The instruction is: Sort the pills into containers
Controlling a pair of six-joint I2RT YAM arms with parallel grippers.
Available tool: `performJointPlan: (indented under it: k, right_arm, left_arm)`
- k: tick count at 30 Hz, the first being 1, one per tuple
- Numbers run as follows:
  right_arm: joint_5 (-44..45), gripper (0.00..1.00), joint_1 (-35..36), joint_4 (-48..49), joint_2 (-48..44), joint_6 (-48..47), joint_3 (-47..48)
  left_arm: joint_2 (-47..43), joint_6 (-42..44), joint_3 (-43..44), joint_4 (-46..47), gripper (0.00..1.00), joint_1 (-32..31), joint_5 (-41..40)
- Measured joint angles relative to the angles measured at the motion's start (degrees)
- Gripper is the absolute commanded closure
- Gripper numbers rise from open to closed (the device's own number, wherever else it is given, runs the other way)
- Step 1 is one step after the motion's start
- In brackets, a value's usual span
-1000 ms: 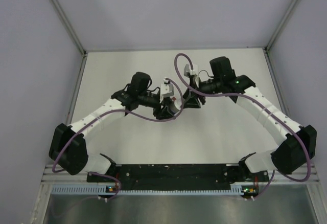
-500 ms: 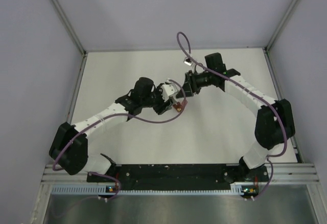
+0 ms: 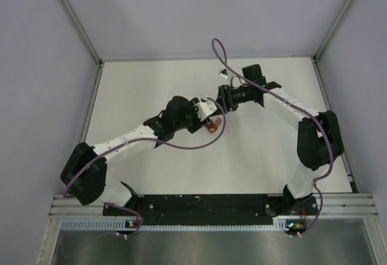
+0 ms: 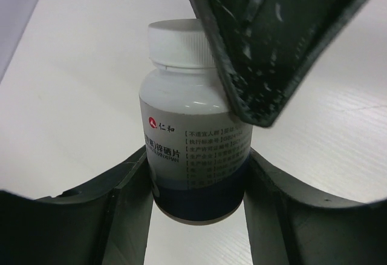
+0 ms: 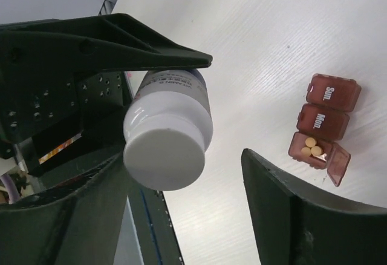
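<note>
My left gripper [image 4: 196, 159] is shut on the lower body of a white pill bottle [image 4: 193, 126] with a white cap [image 5: 163, 156], held above the table. My right gripper [image 5: 184, 162] stands open around the cap. Its left finger is close to the cap and its right finger [image 5: 284, 204] is clearly apart from it. In the left wrist view one right finger [image 4: 266, 35] crosses in front of the cap. The containers [image 5: 320, 126], a red-brown strip, lie on the table. The end compartment is open and holds yellow pills [image 5: 311, 147]. From above, the containers [image 3: 211, 126] lie just below both grippers.
The white table [image 3: 151, 83] has grey walls on three sides. A purple cable [image 3: 214, 50] loops above the right arm, and another hangs under the left arm. A black rail [image 3: 211, 204] carries the arm bases at the near edge.
My right arm has lowered and its gripper has come in around the bottle cap with its jaws wider. My left arm has lowered a little, carrying the bottle.
</note>
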Motion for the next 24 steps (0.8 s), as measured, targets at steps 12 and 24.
performJointPlan:
  k: [12,24]
  right_arm:
    - [0.4,0.14,-1.5,-6.2,-10.6,-14.5,0.0]
    - [0.5,0.17,-0.5,-18.8,-19.3,-37.5,2.6]
  left_arm:
    - [-2.4,-1.3,0.8,1.6,1.00,2.9,13.2]
    - [-1.9,1.6,9.6,-16.3,1.00,7.0,39.8]
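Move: The right fingers, already slackening, straddle the bottle's white cap, which lies within about 1 cm of their midpoint. The left hand still grips the bottle body; from it the cap sits about 4 cm to the right, 3 cm up and roughly level forward. The pill organizer, its end lid open on some pills, is on the table about 14 cm below the right hand, 2 cm to its left and 1 cm ahead. Both hands draw up and back, left keeping the bottle, right opening wider, rolling about 35 degrees off the cap. ##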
